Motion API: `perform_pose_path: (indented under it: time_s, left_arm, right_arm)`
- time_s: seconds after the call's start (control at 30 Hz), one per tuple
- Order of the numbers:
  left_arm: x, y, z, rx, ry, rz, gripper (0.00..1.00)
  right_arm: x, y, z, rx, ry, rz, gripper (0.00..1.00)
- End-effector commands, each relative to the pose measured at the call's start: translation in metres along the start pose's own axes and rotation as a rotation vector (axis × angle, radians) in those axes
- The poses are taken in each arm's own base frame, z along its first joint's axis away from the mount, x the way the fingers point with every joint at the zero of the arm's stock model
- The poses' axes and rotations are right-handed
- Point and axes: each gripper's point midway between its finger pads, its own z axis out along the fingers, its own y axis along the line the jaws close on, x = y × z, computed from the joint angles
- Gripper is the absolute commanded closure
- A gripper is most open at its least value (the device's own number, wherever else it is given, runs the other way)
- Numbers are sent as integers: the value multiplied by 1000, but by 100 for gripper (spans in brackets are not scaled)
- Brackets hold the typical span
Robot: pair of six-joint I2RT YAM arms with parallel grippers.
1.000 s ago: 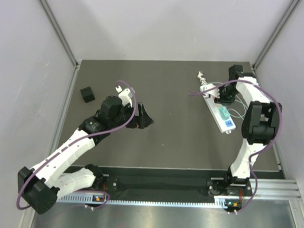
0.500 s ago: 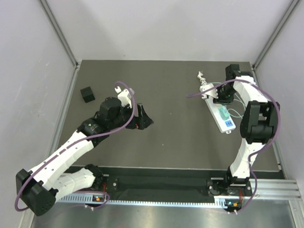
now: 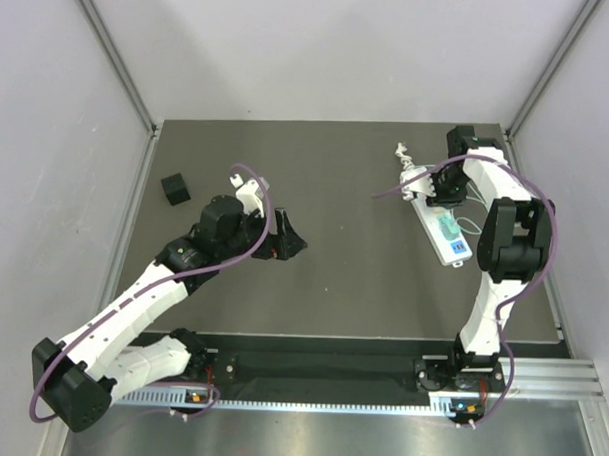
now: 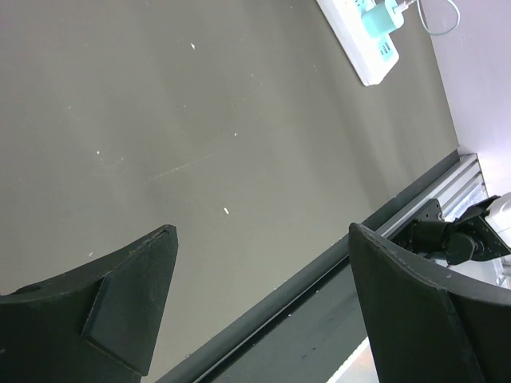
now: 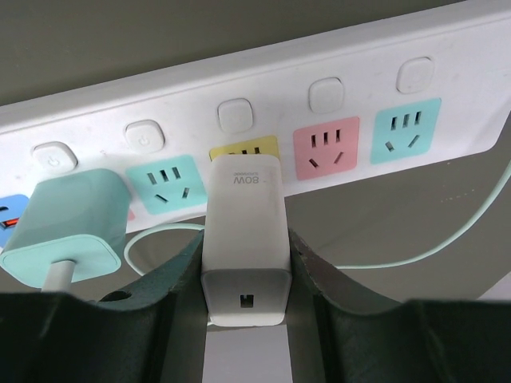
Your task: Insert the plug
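A white plug [image 5: 243, 231], a block-shaped charger, sits between my right gripper's [image 5: 243, 239] dark fingers [image 5: 160, 295], which are shut on its sides. Its front end is against the yellow socket of the white power strip [image 5: 335, 128]; the prongs are hidden. In the top view the right gripper [image 3: 448, 188] hangs over the far half of the strip [image 3: 454, 248] at the right of the mat and covers the plug. My left gripper [image 3: 289, 237] stands open and holds nothing near the mat's middle, far from the strip; the left wrist view shows its fingertips wide apart [image 4: 262, 239].
A teal plug [image 5: 68, 223] with a thin teal cable [image 5: 447, 255] occupies a socket nearer me than the white one. A coiled white cord [image 3: 405, 156] lies at the strip's far end. A small black cube [image 3: 174, 188] sits at the mat's left. Grey walls close in both sides.
The right wrist has shifted slightly toward the far left over the strip, still gripping the plug. The left arm has hardly moved.
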Motion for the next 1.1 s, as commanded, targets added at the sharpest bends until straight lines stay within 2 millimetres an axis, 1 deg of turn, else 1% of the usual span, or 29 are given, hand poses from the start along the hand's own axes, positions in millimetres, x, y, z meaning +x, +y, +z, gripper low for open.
perform_pose_path:
  time_s: [0.0, 0.13, 0.17, 0.2, 0.23, 0.33, 0.4, 0.5, 0.6, 0.7, 0.83, 0.9, 0.93, 1.0, 1.03, 1.07]
  left_arm:
    - [-7, -4, 2, 17, -34, 7, 8]
    - [-7, -6, 4, 28, -31, -2, 8]
    - [-6, -6, 4, 32, -28, -5, 8]
    - [-6, -6, 4, 30, -28, -6, 8]
    - [-5, -5, 5, 32, -22, -5, 9]
    - [-5, -3, 4, 19, -16, 1, 9]
    - [-5, -4, 5, 17, -13, 6, 9]
    - [-6, -5, 6, 21, -14, 1, 9]
    - [-5, -5, 7, 28, -8, -1, 9]
    - [-4, -2, 7, 8, -3, 2, 9]
    - [-4, -2, 7, 7, -2, 3, 9]
    - [-3, -3, 8, 12, 2, 2, 9]
    - [-4, -2, 8, 11, 1, 3, 9]
    - [-3, -1, 8, 4, 3, 2, 9]
    - [-3, 0, 8, 0, 4, 6, 9]
    - [-2, 1, 8, -6, 9, 6, 9]
  right_arm:
    - [-19, 8, 53, -79, -93, -61, 100]
    - [-20, 5, 55, -82, -94, -79, 100]
    - [-21, 2, 55, -79, -98, -76, 100]
    - [-24, 5, 61, -100, -99, -80, 100]
    - [-23, 7, 65, -117, -85, -82, 100]
    - [-25, 6, 69, -137, -73, -80, 100]
    - [-26, 3, 73, -139, -68, -69, 100]
    - [-32, -3, 76, -142, -83, -48, 100]
    - [-31, -11, 83, -133, -40, -21, 100]
    - [-28, -7, 90, -153, -26, 37, 100]
    - [-29, -8, 95, -165, -2, 27, 100]
    - [-33, -13, 96, -157, 6, 34, 100]
    - [-38, -20, 94, -140, -16, 45, 100]
    - [-44, -23, 96, -145, -71, 80, 100]
    - [-48, -30, 94, -132, -104, 92, 100]
    - [-48, -25, 99, -157, -101, 91, 100]
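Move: The right hand holds the white plug over the power strip's yellow socket, which lies about 4 cm below, 1 cm ahead and 1 cm left. The pink socket sits about 5 cm ahead and 3 cm left of the hand; the green plug stands some 8 cm back and 4 cm right. From the idle left hand the yellow socket is roughly 18 cm ahead, 37 cm right and 18 cm lower. Gripping the white plug, the right hand pushes it against the strip some 5 cm forward and left, sinking slightly. ##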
